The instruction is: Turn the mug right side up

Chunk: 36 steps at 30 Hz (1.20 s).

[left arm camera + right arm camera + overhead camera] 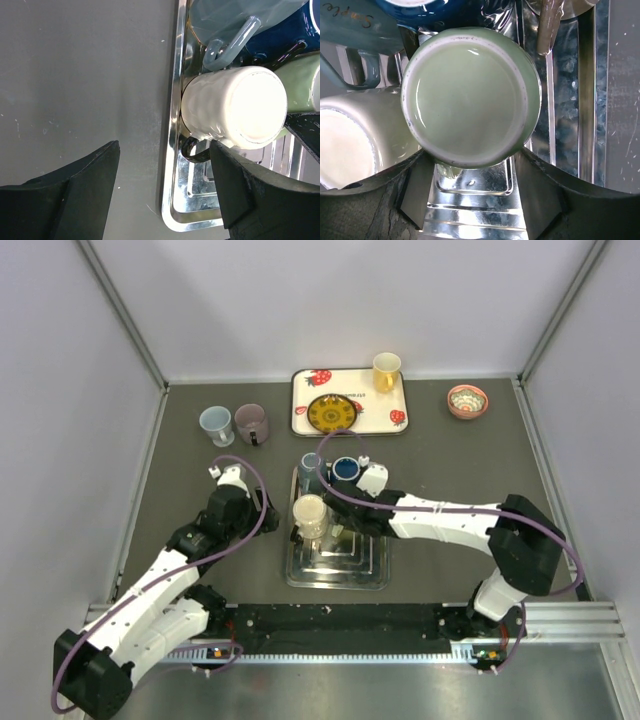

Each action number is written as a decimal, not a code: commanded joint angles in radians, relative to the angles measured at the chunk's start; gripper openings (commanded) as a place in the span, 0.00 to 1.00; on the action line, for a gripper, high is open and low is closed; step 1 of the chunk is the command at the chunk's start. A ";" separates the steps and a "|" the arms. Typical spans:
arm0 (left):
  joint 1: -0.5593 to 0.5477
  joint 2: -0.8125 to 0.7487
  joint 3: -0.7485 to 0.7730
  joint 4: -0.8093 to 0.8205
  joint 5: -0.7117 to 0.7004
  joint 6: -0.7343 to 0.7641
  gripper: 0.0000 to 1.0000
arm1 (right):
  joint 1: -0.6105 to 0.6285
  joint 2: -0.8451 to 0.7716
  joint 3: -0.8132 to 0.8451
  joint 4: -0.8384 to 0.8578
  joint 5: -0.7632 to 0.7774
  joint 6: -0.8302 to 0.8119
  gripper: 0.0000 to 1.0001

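A pale green mug point(470, 95) stands upside down in the metal tray point(335, 575), its base facing the right wrist camera. My right gripper point(467, 157) is closing on it, one finger at each side of its body. Beside it a cream mug point(235, 107) is also bottom up, with its dark handle toward the tray's left rim point(172, 150). My left gripper point(165, 150) is open to the left of that rim and holds nothing. In the top view the right arm hides the green mug.
A grey-blue mug point(311, 462) and a dark blue mug point(345, 468) fill the tray's far end. Behind it lies a strawberry tray point(370, 405) with a yellow mug point(386, 370) and a dark plate point(331, 412). Two upright mugs point(232, 424) stand far left, a patterned bowl point(467, 400) far right.
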 commanded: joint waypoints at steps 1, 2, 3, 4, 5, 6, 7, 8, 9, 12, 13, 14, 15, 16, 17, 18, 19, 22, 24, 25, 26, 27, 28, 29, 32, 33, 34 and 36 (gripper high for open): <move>-0.005 -0.006 -0.018 0.031 -0.011 -0.010 0.77 | -0.010 -0.046 -0.031 -0.005 0.011 -0.022 0.63; -0.005 -0.006 -0.020 0.034 -0.010 -0.011 0.77 | -0.010 -0.055 -0.043 -0.007 0.011 -0.031 0.62; -0.005 -0.001 -0.021 0.040 -0.010 -0.011 0.77 | -0.009 -0.071 -0.048 -0.009 0.008 -0.051 0.61; -0.005 0.001 -0.023 0.043 -0.007 -0.011 0.77 | -0.010 -0.078 -0.052 -0.013 0.002 -0.065 0.61; -0.005 0.004 -0.023 0.049 -0.002 -0.013 0.77 | -0.010 -0.084 -0.055 -0.013 -0.001 -0.080 0.60; -0.005 0.011 -0.024 0.049 -0.001 -0.014 0.77 | -0.009 -0.095 -0.054 -0.016 -0.002 -0.115 0.57; -0.005 0.014 -0.024 0.049 0.001 -0.014 0.77 | -0.004 -0.098 -0.052 -0.024 -0.002 -0.134 0.55; -0.005 0.017 -0.021 0.049 0.004 -0.016 0.77 | -0.002 -0.101 -0.045 -0.036 -0.001 -0.153 0.54; -0.005 0.022 -0.023 0.051 0.004 -0.014 0.76 | 0.001 -0.104 -0.042 -0.047 0.008 -0.172 0.52; -0.005 0.019 -0.026 0.057 0.004 -0.019 0.76 | 0.004 -0.111 -0.041 -0.051 0.005 -0.209 0.51; -0.005 0.022 -0.026 0.058 0.006 -0.020 0.76 | 0.005 -0.100 -0.037 -0.051 -0.002 -0.221 0.51; -0.005 0.024 -0.026 0.063 0.009 -0.022 0.76 | 0.007 -0.094 -0.023 -0.053 -0.005 -0.232 0.51; -0.005 0.028 -0.027 0.065 0.015 -0.025 0.76 | 0.007 -0.085 -0.015 -0.053 -0.010 -0.250 0.51; -0.006 0.031 -0.024 0.068 0.018 -0.027 0.76 | 0.005 -0.065 -0.006 -0.053 -0.018 -0.259 0.51; -0.006 0.034 -0.023 0.066 0.018 -0.027 0.75 | 0.005 -0.054 0.011 -0.056 -0.019 -0.267 0.50; -0.006 0.033 -0.021 0.066 0.018 -0.027 0.75 | 0.007 -0.043 0.018 -0.058 -0.025 -0.278 0.50; -0.006 0.034 -0.023 0.065 0.018 -0.023 0.75 | 0.005 -0.028 0.032 -0.058 -0.029 -0.279 0.49; -0.008 0.030 -0.026 0.065 0.015 -0.023 0.75 | 0.004 -0.005 0.050 -0.059 -0.038 -0.289 0.47; -0.008 0.031 -0.026 0.065 0.016 -0.027 0.75 | 0.004 0.015 0.057 -0.059 -0.044 -0.292 0.42; -0.008 0.031 -0.026 0.065 0.018 -0.025 0.75 | 0.004 0.024 0.060 -0.059 -0.044 -0.290 0.41; -0.008 0.033 -0.027 0.063 0.019 -0.025 0.74 | 0.002 0.032 0.060 -0.059 -0.047 -0.289 0.39; -0.009 0.034 -0.026 0.065 0.019 -0.025 0.74 | 0.002 0.035 0.058 -0.059 -0.047 -0.286 0.38; -0.009 0.034 -0.026 0.065 0.019 -0.023 0.74 | 0.002 0.037 0.055 -0.059 -0.050 -0.283 0.37; -0.009 0.031 -0.026 0.063 0.021 -0.023 0.74 | 0.001 0.037 0.054 -0.059 -0.047 -0.279 0.34; -0.009 0.031 -0.026 0.065 0.021 -0.022 0.74 | 0.001 0.032 0.051 -0.059 -0.042 -0.276 0.29; -0.009 0.030 -0.024 0.065 0.021 -0.022 0.73 | 0.002 0.028 0.048 -0.059 -0.041 -0.275 0.28; -0.009 0.030 -0.021 0.063 0.023 -0.022 0.73 | -0.001 0.024 0.047 -0.059 -0.039 -0.276 0.25; -0.009 0.030 -0.018 0.063 0.024 -0.022 0.73 | -0.001 0.018 0.047 -0.059 -0.038 -0.281 0.21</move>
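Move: The green mug stands upside down in the metal tray, its middle about 5 cm ahead of the right hand, 1 cm left and 2 cm lower; its handle already lies between the open fingertips. The white mug is about 9 cm left and 2 cm ahead of the right hand, the blue mug 12 cm ahead and 1 cm left, and the brown cup 11 cm ahead and 6 cm right, all about 2 cm lower. From the left hand, the green mug is some 18 cm right, 3 cm ahead and 6 cm lower. Rightward about 2.5 cm and slightly back goes the right hand, its fingers still straddling the green mug's handle. It then eases 1 cm back to the left and sinks about 1.5 cm beside the mug. Meanwhile it turns some 15 degrees counter-clockwise, its left side dipping, and the fingers close from over half open to a narrow gap around the handle. ##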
